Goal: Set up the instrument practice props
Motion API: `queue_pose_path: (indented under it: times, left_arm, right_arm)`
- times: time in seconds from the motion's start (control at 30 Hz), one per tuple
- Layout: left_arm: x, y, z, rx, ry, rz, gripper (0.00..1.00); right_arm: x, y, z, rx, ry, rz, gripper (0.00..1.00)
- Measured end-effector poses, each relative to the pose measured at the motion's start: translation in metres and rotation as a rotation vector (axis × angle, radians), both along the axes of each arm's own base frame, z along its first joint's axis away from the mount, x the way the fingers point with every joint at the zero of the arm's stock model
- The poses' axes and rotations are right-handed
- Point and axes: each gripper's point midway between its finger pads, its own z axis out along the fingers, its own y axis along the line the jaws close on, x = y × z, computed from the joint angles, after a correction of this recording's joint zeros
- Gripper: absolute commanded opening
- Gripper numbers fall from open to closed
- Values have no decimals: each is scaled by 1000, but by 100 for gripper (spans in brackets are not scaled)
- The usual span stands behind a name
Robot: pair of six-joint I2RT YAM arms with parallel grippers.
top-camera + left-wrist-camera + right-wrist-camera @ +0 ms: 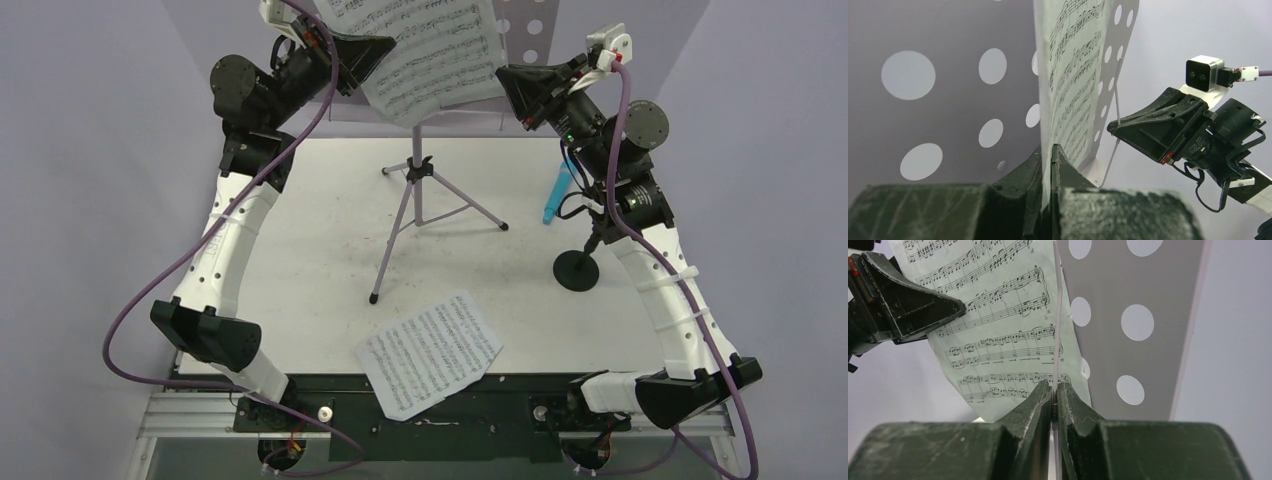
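Observation:
The lilac music stand (416, 190) stands on its tripod at mid-table, its perforated desk (948, 100) raised at the back. One white sheet-music page (430, 50) leans on the desk. My left gripper (388, 45) is shut on that page's left edge (1050, 150). My right gripper (503, 75) is shut on the stand's thin page-holder wire (1057, 315), just above its spring. A second page (430, 350) lies flat near the front edge. The turquoise microphone (556, 196) lies at the right, partly behind my right arm. The black mic stand (577, 270) has its round base beside it.
The stand's three legs (385, 265) spread over the middle of the white table (300, 250). Lilac walls close in the back and both sides. My right arm reaches over the mic stand and the microphone.

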Motion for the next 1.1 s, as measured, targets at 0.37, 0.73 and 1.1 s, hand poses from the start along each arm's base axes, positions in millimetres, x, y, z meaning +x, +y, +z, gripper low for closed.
queue_pose_path:
  times: [0.37, 0.73, 1.1]
  left_arm:
    - [-18, -20, 20, 0, -81, -52, 0]
    - [-11, -37, 20, 39, -93, -68, 4]
    - [-7, -44, 11, 61, -90, -69, 44]
  right_arm:
    - [-4, 2, 0, -11, -28, 16, 5]
    - [-6, 4, 0, -15, -32, 30, 5]
    - [-6, 4, -1, -15, -31, 30, 5]
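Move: The left hand keeps the sheet music pinched by its left edge, the sheet's middle some 8 cm to the right and 4 cm above. The middle of the stand's desk is about 7 cm ahead, 3 cm right and roughly level. The right page wire, shut in the right fingers, is about 13 cm right, 2 cm back and 3 cm lower. From the right hand the desk's middle lies some 8 cm ahead and 10 cm left, slightly above. Still pinching the sheet's left edge, the left hand carries it about 4.5 cm to the right, behind the wire towards the right gripper. It first arcs up and back 2 to 3 cm, then sinks and eases forward over half of that, and finally opens its fingers a good third to free the edge. The right hand stays put, keeping the page wire pinched and drawn out from the desk. ##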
